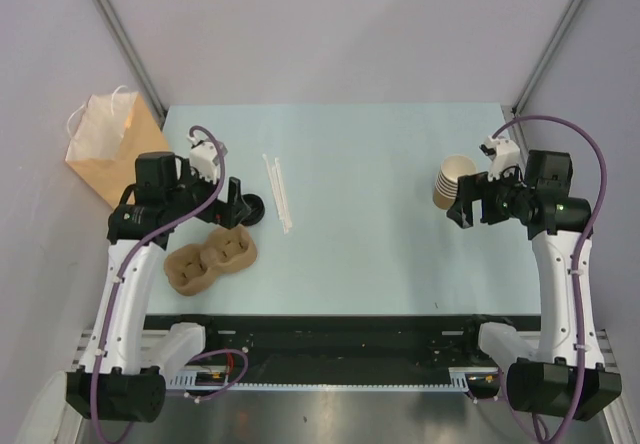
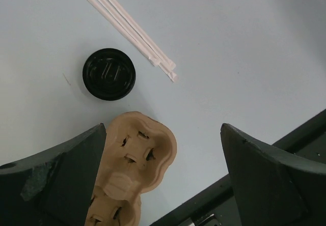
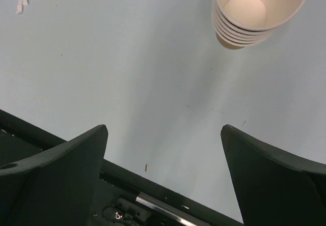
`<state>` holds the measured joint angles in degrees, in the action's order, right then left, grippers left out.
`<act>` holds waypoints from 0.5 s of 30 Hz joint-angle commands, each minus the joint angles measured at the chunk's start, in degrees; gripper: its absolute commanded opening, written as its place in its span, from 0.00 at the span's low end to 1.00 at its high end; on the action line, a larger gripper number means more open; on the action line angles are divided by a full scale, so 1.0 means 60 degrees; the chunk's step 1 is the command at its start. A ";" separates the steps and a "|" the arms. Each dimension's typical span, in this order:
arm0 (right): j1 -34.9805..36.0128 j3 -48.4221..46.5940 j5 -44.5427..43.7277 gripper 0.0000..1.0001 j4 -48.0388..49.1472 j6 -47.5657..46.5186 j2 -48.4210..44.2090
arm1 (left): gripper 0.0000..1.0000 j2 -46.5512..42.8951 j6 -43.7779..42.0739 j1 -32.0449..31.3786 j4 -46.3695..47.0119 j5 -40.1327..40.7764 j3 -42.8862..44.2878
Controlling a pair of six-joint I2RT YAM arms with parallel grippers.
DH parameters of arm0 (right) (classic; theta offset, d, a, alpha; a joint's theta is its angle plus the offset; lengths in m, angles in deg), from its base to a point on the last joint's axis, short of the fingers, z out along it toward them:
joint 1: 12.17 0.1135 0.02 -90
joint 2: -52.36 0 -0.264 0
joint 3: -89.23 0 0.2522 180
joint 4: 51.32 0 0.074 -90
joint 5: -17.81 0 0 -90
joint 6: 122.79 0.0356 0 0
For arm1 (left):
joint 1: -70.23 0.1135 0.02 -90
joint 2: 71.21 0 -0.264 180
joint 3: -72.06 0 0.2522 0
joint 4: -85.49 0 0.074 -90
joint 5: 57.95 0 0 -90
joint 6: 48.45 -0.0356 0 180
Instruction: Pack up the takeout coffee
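Observation:
A round black lid (image 2: 109, 74) shows from above on the table; I cannot tell whether a cup stands under it. In the top view it (image 1: 257, 207) peeks out beside my left gripper (image 1: 234, 210). That gripper (image 2: 164, 129) is open and empty, hovering by the far right end of the brown moulded-pulp carrier tray (image 2: 138, 152), with the lid just beyond its left finger. My right gripper (image 1: 462, 210) is open and empty over bare table, near the stack of lidless tan cups (image 1: 452, 181), which lies ahead of it in the right wrist view (image 3: 260, 12).
A brown paper bag (image 1: 105, 149) stands at the table's far left corner. Paper-wrapped straws (image 1: 278, 192) lie right of the lid and show in the left wrist view (image 2: 127, 30). The carrier tray (image 1: 210, 257) lies front left. The table's black front rail (image 1: 340, 334) runs below.

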<state>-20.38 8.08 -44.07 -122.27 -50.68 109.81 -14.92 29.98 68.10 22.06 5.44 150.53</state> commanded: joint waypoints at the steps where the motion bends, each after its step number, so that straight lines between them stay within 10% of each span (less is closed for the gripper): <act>1: -0.0038 -0.0967 -0.0072 1.00 -0.0180 -0.0255 0.0356 | 0.99 -0.0520 -0.0210 0.0004 0.0471 0.0479 0.0347; 15: -0.1254 -0.4027 -0.1112 1.00 -0.0575 0.0140 0.3284 | 1.00 -0.0769 0.0580 0.0004 0.1041 0.1345 0.0627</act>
<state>-27.35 -9.26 -47.61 -124.39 -51.03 126.07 -18.07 31.18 68.12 25.32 12.56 151.95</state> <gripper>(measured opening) 0.994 0.995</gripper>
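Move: The paper cup stack stands about 12 cm ahead of the right hand and 3 cm to its right, its middle some 13 cm lower; nothing else is near. From the left hand the same stack is roughly 52 cm to the right and 13 cm farther out. Closer to the left hand, about 20 cm down, the black lid lies 11 cm ahead and 2 cm left, the cup carrier 9 cm left and 2 cm back. Heading for the right-hand side of the cup stack, the open right hand sweeps forward and rightward about 8 cm, speeding up as it goes, rises some 3 cm and turns roughly 10 degrees clockwise, touching nothing. The left hand, also open, lifts about 3 cm and drifts a little left, its fingers tipping up slightly and turning counter-clockwise. ##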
